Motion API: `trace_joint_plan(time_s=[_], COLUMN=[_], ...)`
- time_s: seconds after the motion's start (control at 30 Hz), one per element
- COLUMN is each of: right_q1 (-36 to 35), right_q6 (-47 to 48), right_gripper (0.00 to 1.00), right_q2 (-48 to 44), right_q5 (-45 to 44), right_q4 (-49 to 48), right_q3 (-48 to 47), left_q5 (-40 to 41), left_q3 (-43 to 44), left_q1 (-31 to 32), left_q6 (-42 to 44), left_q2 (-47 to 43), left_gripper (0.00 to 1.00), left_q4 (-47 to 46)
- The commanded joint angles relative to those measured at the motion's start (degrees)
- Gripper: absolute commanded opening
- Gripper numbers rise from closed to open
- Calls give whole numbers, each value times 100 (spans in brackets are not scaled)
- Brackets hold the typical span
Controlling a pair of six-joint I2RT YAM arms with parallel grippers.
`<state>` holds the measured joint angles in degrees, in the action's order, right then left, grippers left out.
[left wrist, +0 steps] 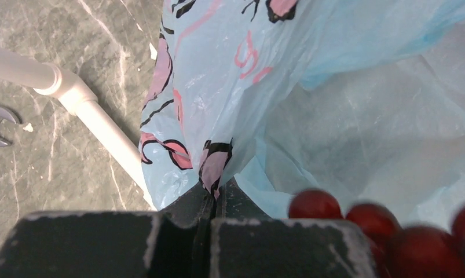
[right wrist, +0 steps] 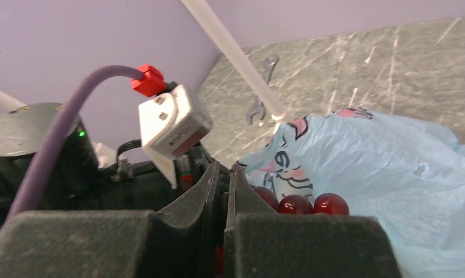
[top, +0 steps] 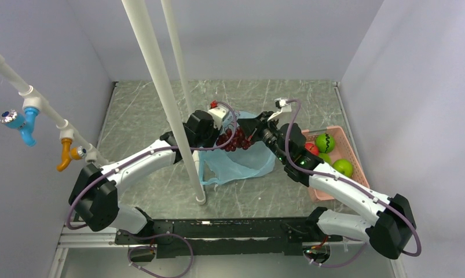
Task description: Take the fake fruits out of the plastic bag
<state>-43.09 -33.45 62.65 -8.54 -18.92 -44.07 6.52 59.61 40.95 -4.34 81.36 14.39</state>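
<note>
The plastic bag (top: 244, 163), light blue with pink and black print, lies crumpled at mid-table. My left gripper (top: 227, 130) is shut on the bag's printed edge (left wrist: 213, 168) and holds it up; in the left wrist view the jaws (left wrist: 215, 188) meet on the film. A dark red grape bunch (top: 234, 141) hangs at the bag's mouth between the two grippers. My right gripper (top: 252, 134) is shut on this bunch; red shows between its closed jaws (right wrist: 225, 171), and grapes (right wrist: 299, 204) sit just beyond them. Three green fruits (top: 325, 142) and a red one (top: 311, 148) lie in the pink tray (top: 350, 149).
Two white poles (top: 163, 98) rise, one in front of the left arm, footed near the bag, and one behind the arm. A small wrench (right wrist: 262, 87) lies on the marble table behind the bag. The pink tray is at the right edge, next to the right arm's forearm.
</note>
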Motion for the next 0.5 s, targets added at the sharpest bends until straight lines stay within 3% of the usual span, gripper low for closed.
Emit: trace_joint_plan(time_s=[0.0, 0.27, 0.47], right_q1=[-15, -14, -6], right_q6=[-244, 247, 753], right_gripper=[0, 0, 0], right_q2=[-413, -1644, -2441], right_q5=[411, -147, -1448], right_q4=[-93, 1225, 2475], right_q3=[-173, -101, -425], left_q5=[218, 879, 905], left_q3=[-54, -287, -227], left_q1=[9, 4, 6], left_q6=[-111, -119, -121], left_q2=[-164, -445, -357], left_gripper=[0, 0, 0], left_q4=[-265, -503, -457])
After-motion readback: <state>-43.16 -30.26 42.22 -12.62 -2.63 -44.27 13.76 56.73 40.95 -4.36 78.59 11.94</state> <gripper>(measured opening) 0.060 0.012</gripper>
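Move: I already hold the grapes by their top in my right hand, over the open bag, whose middle lies roughly 18 cm below, 2 cm ahead and 1 cm left. The pink basket is about 34 cm to my right, 2 cm back and 18 cm down; in it the watermelon sits 31 cm right and 4 cm ahead of me, the red fruit 26 cm right and 1 cm ahead. From my left hand the basket is some 45 cm right, 4 cm back and 5 cm lower. With my right hand I carry the grapes off from above the bag towards the pink basket, about 6.5 cm right, while also drawing back 5 cm and rising 5 cm, speeding up as I go and keeping the fingers shut and nearly level. My left hand keeps its pinch on the bag's rim and eases about 2 cm left, away from the grapes, turning slightly counter-clockwise. ##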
